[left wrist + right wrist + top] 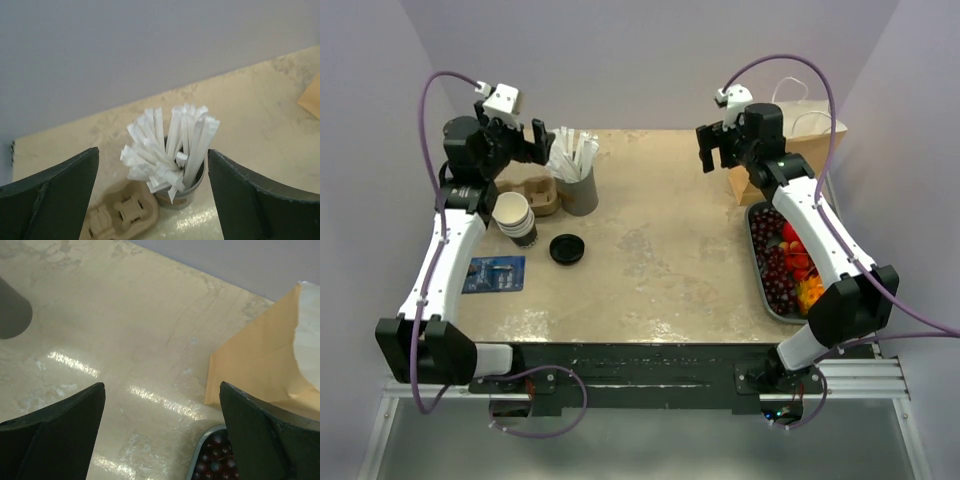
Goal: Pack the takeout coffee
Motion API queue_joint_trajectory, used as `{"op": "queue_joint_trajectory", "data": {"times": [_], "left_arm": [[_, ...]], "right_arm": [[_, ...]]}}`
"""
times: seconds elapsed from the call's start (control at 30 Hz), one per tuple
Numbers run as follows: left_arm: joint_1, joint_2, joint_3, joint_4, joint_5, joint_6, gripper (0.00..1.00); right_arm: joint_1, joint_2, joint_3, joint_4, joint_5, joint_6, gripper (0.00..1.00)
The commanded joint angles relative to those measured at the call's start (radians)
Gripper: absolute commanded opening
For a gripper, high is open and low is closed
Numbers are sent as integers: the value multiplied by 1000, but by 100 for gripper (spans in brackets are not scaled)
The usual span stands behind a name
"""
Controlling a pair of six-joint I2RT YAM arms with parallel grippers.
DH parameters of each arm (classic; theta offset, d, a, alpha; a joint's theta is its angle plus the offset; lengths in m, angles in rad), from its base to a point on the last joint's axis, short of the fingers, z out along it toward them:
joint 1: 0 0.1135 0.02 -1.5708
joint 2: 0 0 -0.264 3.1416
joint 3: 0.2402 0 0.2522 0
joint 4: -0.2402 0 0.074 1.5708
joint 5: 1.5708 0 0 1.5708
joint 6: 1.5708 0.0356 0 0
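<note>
A lidded takeout coffee is out of view in every frame. A stack of lidless paper cups (517, 218) stands upright at the left, and a loose black lid (567, 249) rests on the table beside it. My left gripper (534, 140) (153, 200) hangs open and empty above the back left, over a grey cup of wrapped straws (578, 180) (177, 165). Over at the back right, my right gripper (714, 150) (162, 435) is open and empty above bare tabletop, close to the brown paper bag (798, 150) (262, 365).
A cardboard cup carrier (534, 193) (122, 215) sits left of the straw cup. A blue card (495, 273) lies near the left front. A grey tray (757, 262) (200, 452) of dark and orange fruit runs along the right edge, in front of the bag.
</note>
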Motion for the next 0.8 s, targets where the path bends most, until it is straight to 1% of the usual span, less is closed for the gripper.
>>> {"op": "queue_joint_trajectory", "data": {"times": [0.0,0.07,0.1,0.13,0.17,0.2,0.23,0.27,0.3,0.33,0.37,0.4,0.43,0.47,0.53,0.57,0.6,0.67,0.73,0.77], "left_arm": [[-7,-57,53,27,96,42,94],[-7,-70,63,-24,118,82,94],[-7,-77,66,-48,119,138,94],[-7,-85,69,-77,116,177,95],[-7,-97,84,-153,109,224,95],[-7,-102,92,-190,75,317,95],[-6,-110,110,-221,42,346,95],[-7,-116,122,-279,5,370,96],[-7,-117,135,-313,-67,407,97],[-7,-114,179,-356,-86,425,96],[-6,-102,208,-464,-101,442,94],[-7,-96,240,-526,-103,467,90],[-7,-91,294,-586,-101,476,88],[-6,-81,317,-711,-83,505,86],[-7,-77,349,-816,-69,527,80],[-7,-68,351,-906,-56,541,78],[-7,-62,354,-946,-49,559,71],[-7,-29,353,-1035,-23,568,65],[-7,7,369,-1086,1,552,63],[-9,54,380,-1143,21,533,63]], "right_arm": [[-4,-46,78,70,17,23,99],[-4,-37,89,62,15,18,99],[-4,-33,89,52,11,8,99],[-4,-33,89,44,7,-12,99],[-5,-36,89,33,-37,-76,99],[-4,-43,86,12,-64,-110,99],[-5,-49,82,-6,-103,-152,99],[-4,-56,79,-23,-187,-231,99],[-4,-66,72,-42,-210,-253,99],[-5,-69,57,-43,-229,-262,99],[-4,-71,56,-46,-241,-261,99],[-2,-71,54,-59,-259,-256,99],[-4,-68,51,-65,-267,-243,99],[-2,-66,48,-68,-273,-235,99],[-2,-68,37,-68,-301,-213,99],[-1,-65,36,-69,-315,-207,98],[-2,-62,36,-68,-340,-200,97],[-2,-51,29,-63,-365,-169,96],[1,-46,25,-56,-391,-143,96],[-1,-43,23,-53,-396,-137,96]]}}
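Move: The stack of paper cups stands some 11 cm back from the left hand and about 9 cm to its left, its middle roughly 25 cm lower. From that hand the black lid lies about 14 cm back, 3 cm right; the straw holder stands level with it, some 6 cm right; the cardboard cup tray lies level, about 8 cm left, all well below. From the right hand the cups are roughly 49 cm left and 13 cm back. Lift the left gripper about 6 cm, then bring it back some 10 cm and slightly left towards the paper cups, sinking to its starting height; roll its left side up about 30 degrees, tip the fingers down and close them partway on air. Raise the open right gripper slightly, then draw it left and back, turning it about 20 degrees counter-clockwise. ##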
